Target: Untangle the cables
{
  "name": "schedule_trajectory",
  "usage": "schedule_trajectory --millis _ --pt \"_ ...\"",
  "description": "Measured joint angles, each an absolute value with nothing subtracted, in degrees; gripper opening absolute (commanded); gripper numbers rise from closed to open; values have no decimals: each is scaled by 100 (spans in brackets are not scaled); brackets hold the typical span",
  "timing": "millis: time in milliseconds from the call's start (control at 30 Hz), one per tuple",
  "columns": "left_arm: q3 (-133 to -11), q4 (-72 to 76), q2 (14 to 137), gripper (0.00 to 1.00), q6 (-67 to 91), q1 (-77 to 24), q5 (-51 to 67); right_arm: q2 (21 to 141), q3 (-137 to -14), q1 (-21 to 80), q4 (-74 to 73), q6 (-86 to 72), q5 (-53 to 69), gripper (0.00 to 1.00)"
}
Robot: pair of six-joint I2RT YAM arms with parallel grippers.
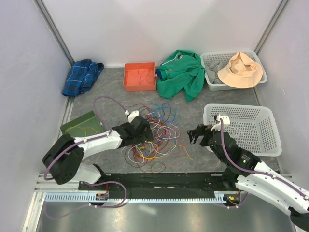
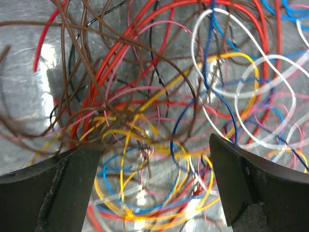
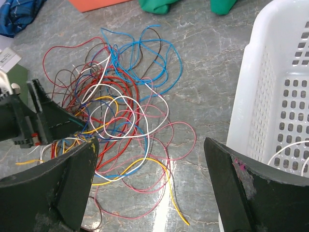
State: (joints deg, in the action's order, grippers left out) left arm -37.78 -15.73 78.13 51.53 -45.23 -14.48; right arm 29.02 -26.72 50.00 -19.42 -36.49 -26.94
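The cables (image 1: pixel 157 131) lie as one tangled heap of thin red, yellow, blue, white, pink and brown wires in the middle of the table. My left gripper (image 1: pixel 145 136) hangs low over the heap's left side, open. In the left wrist view its jaws (image 2: pixel 153 162) stand wide apart over yellow and blue loops (image 2: pixel 118 133), gripping nothing. My right gripper (image 1: pixel 193 136) is open just right of the heap, apart from it. In the right wrist view (image 3: pixel 149 159) a yellow cable end (image 3: pixel 174 203) and pink loops lie on the table below its spread jaws.
An orange tray (image 1: pixel 140 76), a green garment (image 1: pixel 183 72) and a white basket (image 1: pixel 208 59) with a peach hat (image 1: pixel 240 70) line the back. A blue plaid cloth (image 1: pixel 82 76) and a green bin (image 1: pixel 82 124) are left. Another white basket (image 1: pixel 246 128) (image 3: pixel 270 96) stands beside the right gripper.
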Motion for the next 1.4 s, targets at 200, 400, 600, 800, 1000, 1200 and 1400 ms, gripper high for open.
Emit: schedule_trajectory --millis 200,400,600,800,1000,1200,1400 --pt "-3828 -919 8368 21 5304 -4506 -1538 2965 -2641 5000 -1962 -3697 -2692 98" --pt "-3835 -716 8501 2 5349 -4508 -1448 2875 -2637 5000 -2073 -3715 -2711 98" --pt "-3636 -580 7424 2 4969 -4512 -829 2856 -2639 5000 -2091 -3680 -2707 98" --pt "-3371 233 5627 2 4613 -4512 102 2709 -2808 5000 -2200 -3514 -2689 98" --pt "-3374 716 4668 2 4246 -4512 786 2412 -3354 5000 -2180 -3218 -2547 98" --pt "-3374 932 4421 2 3972 -4512 1144 2502 -3695 5000 -1793 -2956 -2145 98" --pt "-3374 996 4449 2 3872 -4512 1223 3374 -3721 5000 -1037 -2908 -1533 95"
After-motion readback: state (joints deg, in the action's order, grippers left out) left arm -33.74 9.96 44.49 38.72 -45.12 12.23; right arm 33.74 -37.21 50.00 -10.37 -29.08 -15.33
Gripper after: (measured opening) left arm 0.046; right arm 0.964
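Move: The part of the cable tangle to be gripped, with brown, yellow and dark blue strands crossing, lies about 2 cm ahead of the left hand, 2 cm to its right and 2 cm below. The light blue cables are some 11 cm ahead and 7 cm right of that hand; the orange box is roughly 28 cm ahead and 3 cm left, the green tray 25 cm left and 2 cm ahead. From the right hand, the gripping spot is about 17 cm left, 4 cm ahead and 15 cm below. Dipping a couple of centimetres forward, right and down into the tangle, the left hand shuts on a bunch of strands, then hoists them fast, about 25 cm up, drifting back and right while the fingers swing up and clockwise. Late on, the right hand, still wide open, rises some 10 cm, then slides left towards the lifted bunch. ##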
